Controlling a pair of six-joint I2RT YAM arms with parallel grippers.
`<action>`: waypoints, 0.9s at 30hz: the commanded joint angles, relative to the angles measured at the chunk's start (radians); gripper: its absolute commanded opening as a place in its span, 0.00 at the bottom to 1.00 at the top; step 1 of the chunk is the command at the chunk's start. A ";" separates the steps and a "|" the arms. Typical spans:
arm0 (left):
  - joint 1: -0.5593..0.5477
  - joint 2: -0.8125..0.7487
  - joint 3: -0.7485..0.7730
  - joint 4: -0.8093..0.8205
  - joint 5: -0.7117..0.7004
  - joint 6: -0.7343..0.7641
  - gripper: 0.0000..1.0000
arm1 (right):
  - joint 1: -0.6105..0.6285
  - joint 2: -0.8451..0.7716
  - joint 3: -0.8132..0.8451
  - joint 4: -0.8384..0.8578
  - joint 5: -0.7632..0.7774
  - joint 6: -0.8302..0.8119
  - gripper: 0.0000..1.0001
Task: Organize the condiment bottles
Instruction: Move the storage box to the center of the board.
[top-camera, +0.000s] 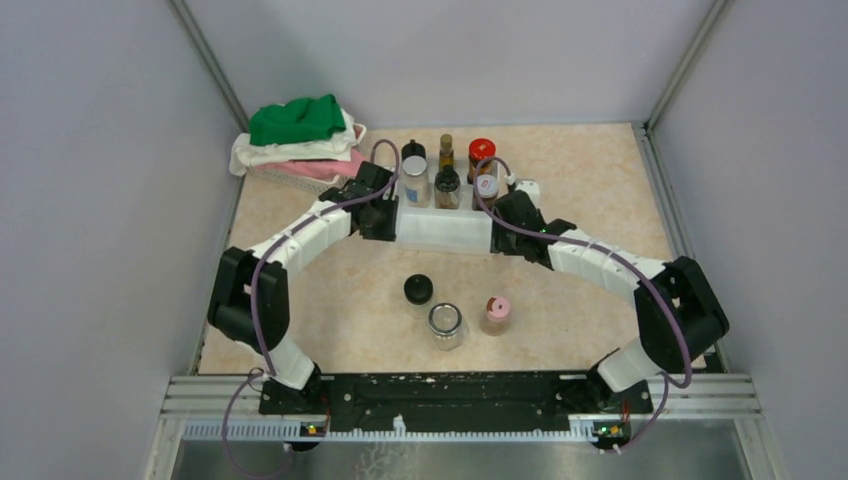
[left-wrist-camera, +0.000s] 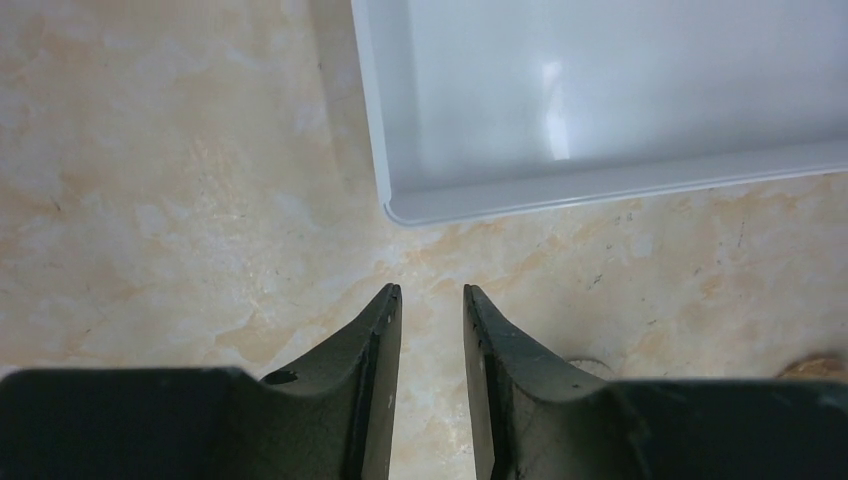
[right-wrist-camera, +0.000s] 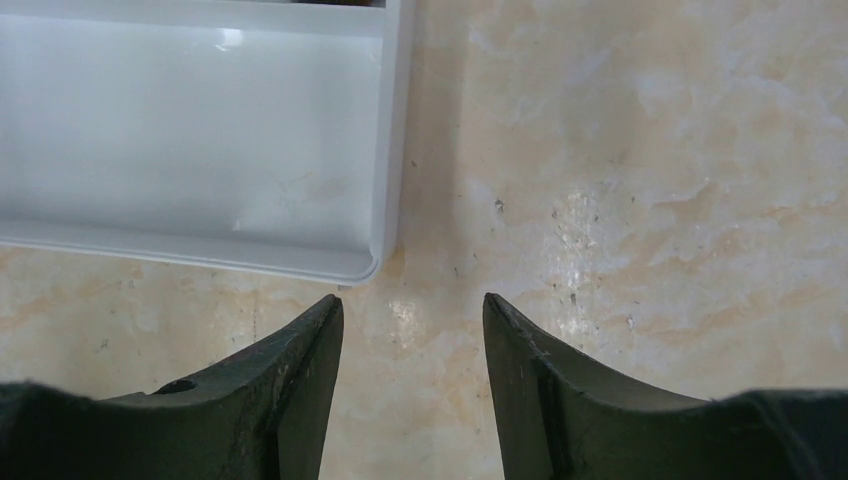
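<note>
A white stepped tray (top-camera: 445, 230) stands mid-table and carries several condiment bottles: a black-capped one (top-camera: 413, 150), a silver-capped jar (top-camera: 414, 182), a slim amber bottle (top-camera: 446, 150), a dark-capped jar (top-camera: 447, 186), a red-capped jar (top-camera: 481, 152) and a white-red-capped one (top-camera: 486, 186). Three more stand on the table nearer me: black-capped (top-camera: 418, 292), silver-lidded (top-camera: 446, 325), pink-capped (top-camera: 496, 313). My left gripper (top-camera: 383, 215) (left-wrist-camera: 432, 290) hangs at the tray's left end (left-wrist-camera: 480, 200), part open with nothing in it. My right gripper (top-camera: 507, 215) (right-wrist-camera: 412, 298) is at the tray's right end (right-wrist-camera: 385, 150), open and empty.
A pile of folded cloths (top-camera: 300, 140), green on white and pink, lies at the back left beside the left arm. Grey walls close in the beige table on three sides. A metal rail (top-camera: 460, 395) runs along the near edge.
</note>
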 joint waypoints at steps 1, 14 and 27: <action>0.002 0.030 0.076 0.048 0.018 0.007 0.36 | 0.004 0.054 0.026 0.100 -0.010 0.027 0.53; 0.001 0.127 0.151 0.069 -0.007 0.019 0.33 | -0.013 0.192 0.082 0.221 -0.025 -0.006 0.53; 0.000 0.194 0.162 0.038 -0.139 -0.007 0.34 | -0.033 0.280 0.120 0.247 -0.051 -0.031 0.50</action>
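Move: Over the bare tabletop just off the front corners of the storage box, the left hand has the box's middle about 12 cm ahead, 9 cm right and 6 cm below; the grey-lid jar in it stands some 12 cm ahead and 6 cm right. The right hand has the box's middle 12 cm ahead and 12 cm left, 5 cm down, with the white-lid jar 12 cm ahead and 4 cm left; the pink-lid jar stands about 14 cm behind and 1 cm left. Closing in on the box from both front corners, the left hand goes forward about 5 cm, rising barely and then sinking, to bring its narrow gap over the left wall. The right hand slants forward 5 cm, down 4 cm and 3 cm left, so its wider-open fingers come over or astride the right wall. Both keep their openings; no grip is closed yet. ##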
